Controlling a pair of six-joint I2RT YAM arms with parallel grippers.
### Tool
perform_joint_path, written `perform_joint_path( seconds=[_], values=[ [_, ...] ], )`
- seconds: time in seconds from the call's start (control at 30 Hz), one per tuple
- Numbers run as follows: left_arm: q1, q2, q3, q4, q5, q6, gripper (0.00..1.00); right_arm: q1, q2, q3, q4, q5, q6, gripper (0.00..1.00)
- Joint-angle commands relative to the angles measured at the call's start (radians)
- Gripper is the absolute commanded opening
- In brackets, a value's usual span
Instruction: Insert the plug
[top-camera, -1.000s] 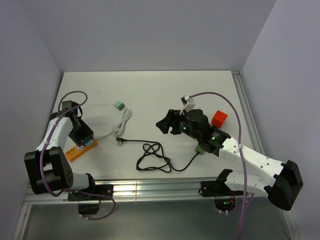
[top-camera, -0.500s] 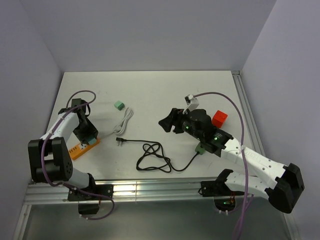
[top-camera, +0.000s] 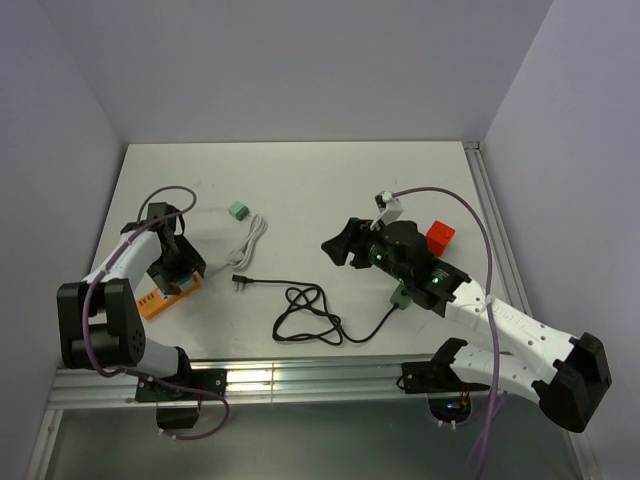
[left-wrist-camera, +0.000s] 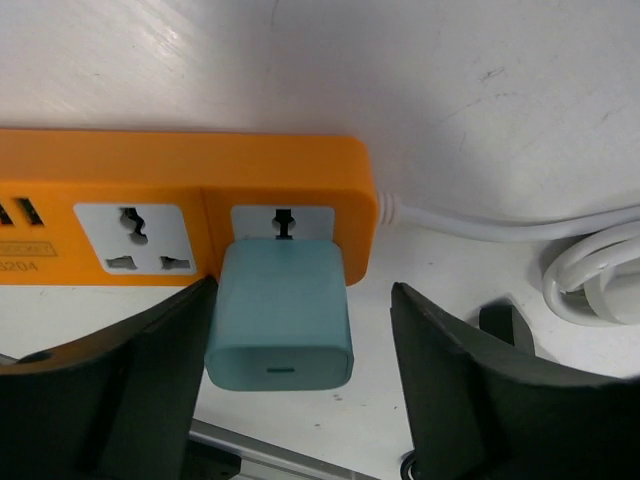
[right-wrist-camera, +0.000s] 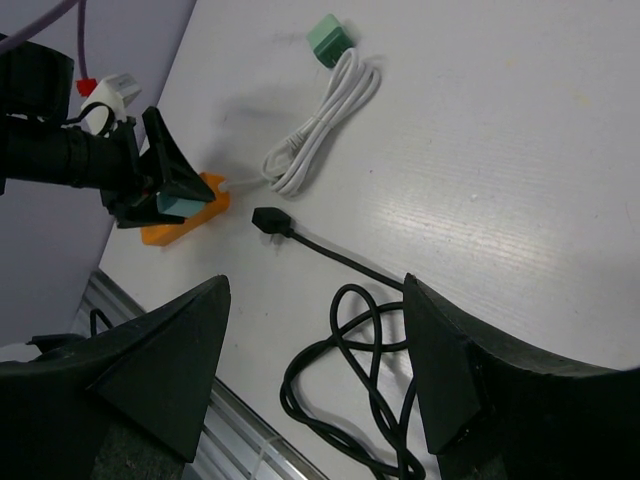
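Observation:
A teal plug (left-wrist-camera: 280, 315) sits pushed into the end socket of the orange power strip (left-wrist-camera: 150, 170). My left gripper (left-wrist-camera: 300, 380) straddles it with jaws open: the left finger (left-wrist-camera: 120, 390) lies close against the plug's side, and the right finger (left-wrist-camera: 480, 380) stands clear with a gap. From above, the left gripper (top-camera: 178, 270) hovers over the strip (top-camera: 155, 298) at the table's left side. My right gripper (top-camera: 340, 247) hangs open and empty mid-table, above the black cable (right-wrist-camera: 350, 330).
The black cable's plug head (top-camera: 240, 281) lies right of the strip. A coiled white cord (top-camera: 247, 243) runs from the strip toward a small green adapter (top-camera: 238, 210). A red block (top-camera: 438, 237) sits behind the right arm. Metal rails line the near edge.
My left gripper has opened and let go of the teal plug, which stays in the socket. The left arm shifted slightly along the strip. The right arm barely moved.

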Motion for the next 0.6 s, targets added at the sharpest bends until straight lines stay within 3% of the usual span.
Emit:
perform_joint_path(
  seconds=[0.0, 0.13, 0.37, 0.5, 0.53, 0.57],
  values=[
    [0.001, -0.024, -0.012, 0.006, 0.036, -0.006, 0.76, -0.008, -0.007, -0.004, 0.039, 0.016, -0.006, 0.77],
    [0.001, -0.085, 0.049, -0.036, 0.016, -0.008, 0.91, -0.008, -0.003, -0.003, 0.039, 0.028, -0.012, 0.77],
    [0.0, -0.196, 0.2, -0.088, -0.033, 0.005, 0.91, -0.008, 0.021, 0.008, 0.039, 0.027, -0.012, 0.77],
    [-0.038, -0.116, 0.339, -0.073, -0.061, 0.006, 0.91, -0.008, 0.059, 0.031, 0.024, -0.008, 0.0, 0.77],
    [-0.058, -0.064, 0.367, -0.07, -0.064, -0.004, 0.99, -0.007, 0.064, 0.042, 0.013, -0.01, 0.0, 0.77],
    [-0.062, -0.035, 0.398, -0.068, -0.069, -0.032, 0.99, -0.007, 0.07, 0.05, 0.0, -0.01, 0.0, 0.77]
  ],
)
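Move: The blue plug stands on the cable end of the orange strip, between the left hand's already loosened fingers, about 1 cm left of their midpoint and 1 cm below. The strip's middle is some 3 cm back and 5 cm left of this hand, 4 cm lower. About 13 cm to the hand's right lie the black plug, level with it, and the green block, 18 cm ahead, both roughly 6 cm below. From the right hand the blue plug is about 40 cm left, level, 18 cm below. Upward first, then up and forward together, the left hand opens its fingers wider and pulls away from the blue plug, slowly at the start and then quickly: about 12 cm up and 7 cm forward, with the fingertips swinging forward some 20 degrees. The right hand, empty and open, sinks about 2 cm near its place. ##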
